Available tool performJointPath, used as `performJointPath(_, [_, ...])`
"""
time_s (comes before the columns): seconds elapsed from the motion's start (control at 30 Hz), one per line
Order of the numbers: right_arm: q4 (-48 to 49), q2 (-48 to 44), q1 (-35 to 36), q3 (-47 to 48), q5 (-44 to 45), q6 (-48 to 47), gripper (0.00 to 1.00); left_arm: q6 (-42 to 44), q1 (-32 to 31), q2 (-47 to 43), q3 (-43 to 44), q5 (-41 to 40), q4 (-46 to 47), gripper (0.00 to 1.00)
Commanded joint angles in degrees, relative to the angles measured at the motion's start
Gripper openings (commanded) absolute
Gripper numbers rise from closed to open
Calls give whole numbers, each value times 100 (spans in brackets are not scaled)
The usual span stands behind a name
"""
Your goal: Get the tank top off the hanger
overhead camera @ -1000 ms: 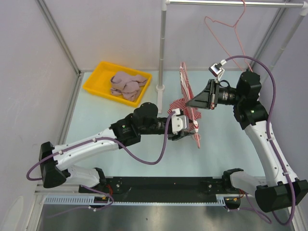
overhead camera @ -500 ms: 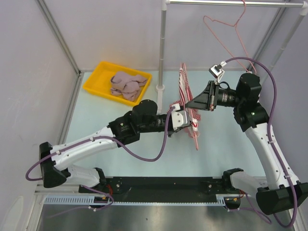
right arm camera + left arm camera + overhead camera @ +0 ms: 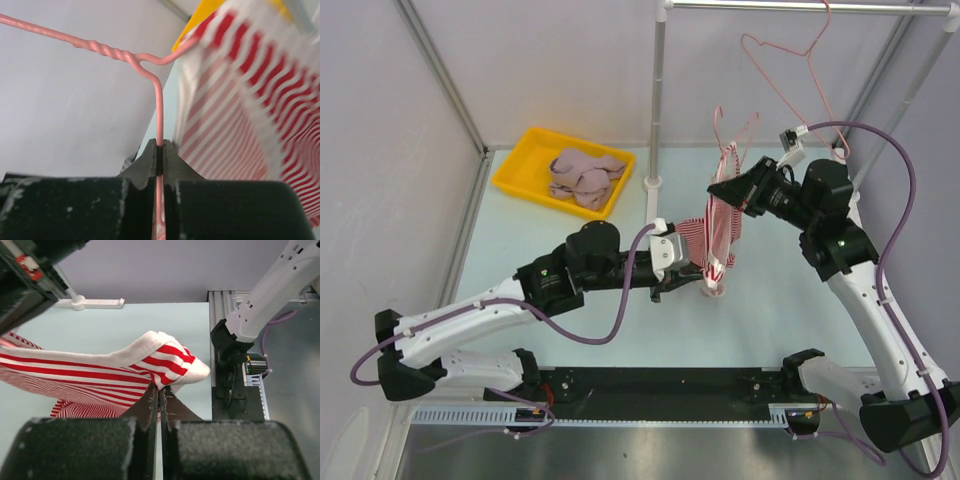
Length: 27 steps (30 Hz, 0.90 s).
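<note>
The red-and-white striped tank top (image 3: 723, 225) hangs from a pink wire hanger (image 3: 730, 128) above the middle of the table, its lower end held up off the table. My right gripper (image 3: 716, 187) is shut on the hanger's wire (image 3: 159, 100) just below the twisted neck, with the tank top (image 3: 240, 100) right beside it. My left gripper (image 3: 698, 274) is shut on a folded edge of the tank top (image 3: 165, 357) low down, and the cloth stretches rightward from the left gripper (image 3: 160, 390).
A yellow tray (image 3: 518, 172) holding a pinkish cloth (image 3: 585, 176) sits at the back left. A white upright pole (image 3: 657, 100) stands behind the garment. A second pink hanger (image 3: 790, 58) hangs from the top rail (image 3: 800, 8).
My left gripper closed on the tank top's edge and drew back to the left and nearer. The right gripper swung toward the back and tipped, so the hanger's top now stands clear above the cloth.
</note>
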Motion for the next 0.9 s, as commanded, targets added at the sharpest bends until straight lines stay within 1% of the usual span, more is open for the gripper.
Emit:
performJointPath(0.0, [1132, 236, 359, 68, 1553, -94, 0, -696, -61, -341, -544, 56, 571, 0])
performJointPath(0.07, [1343, 342, 395, 164, 1633, 37, 0, -802, -61, -473, -721, -22, 729, 0])
performJointPath(0.1, [1344, 386, 404, 322, 1651, 177, 0, -864, -61, -526, -905, -223, 747, 0])
performJointPath(0.23, [853, 448, 343, 858, 1669, 441, 0, -1013, -52, -833, -1240, -1085, 677, 0])
performJointPath(0.33, [720, 369, 71, 886, 1274, 985, 0, -1049, -43, -930, -1434, -1385, 598, 0])
performJointPath(0.37, [755, 351, -34, 833, 933, 1169, 0, -1058, -34, -983, -1521, -1411, 615, 0])
performJointPath(0.43, [904, 307, -377, 676, 545, 1695, 0, -1119, 18, -1018, -1609, -1403, 651, 0])
performJointPath(0.47, [948, 272, -491, 640, 108, 1829, 0, -1145, 53, -1036, -1653, -1420, 659, 0])
performJointPath(0.53, [957, 281, -711, 604, -281, 2049, 0, -1268, 237, -1045, -1680, -1403, 651, 0])
performJointPath(0.57, [922, 290, -782, 596, -674, 2085, 0, -1338, 308, -1079, -1698, -1386, 633, 0])
performJointPath(0.6, [861, 281, -835, 569, -870, 2111, 0, -1382, 396, -1097, -1707, -1342, 642, 0])
performJointPath(0.63, [834, 281, -931, 552, -1255, 2138, 0, -1418, 588, -1123, -1689, -1193, 625, 0])
performJointPath(0.73, [501, 246, -1002, 508, -1766, 1955, 0, -1471, 896, -1168, -1549, -938, 572, 0])
performJointPath(0.77, [178, 228, -1002, 508, -1838, 1727, 0, -1418, 941, -1176, -1435, -780, 546, 0])
performJointPath(0.83, [-9, 202, -1002, 490, -2118, 1515, 0, -1392, 1002, -1168, -1347, -665, 537, 0])
performJointPath(0.87, [-158, 184, -1011, 473, -2120, 1418, 0, -1383, 1020, -1159, -1285, -508, 571, 0])
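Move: The left hand already pinches the tank top's near edge; the hanger, held by its wire in the right hand, is about 15 cm ahead of the left, 3 cm right and 2 cm up. The yellow bin is some 35 cm ahead of the left hand, 29 cm left and far below. From the right hand, the tank top's middle hangs about 7 cm back, 1 cm left and 7 cm down; the empty hanger is 18 cm ahead, 12 cm right and 10 cm up. Left pulls the pinched tank top down about 5 cm, then left-forward; right takes the hanger forward, then up. ##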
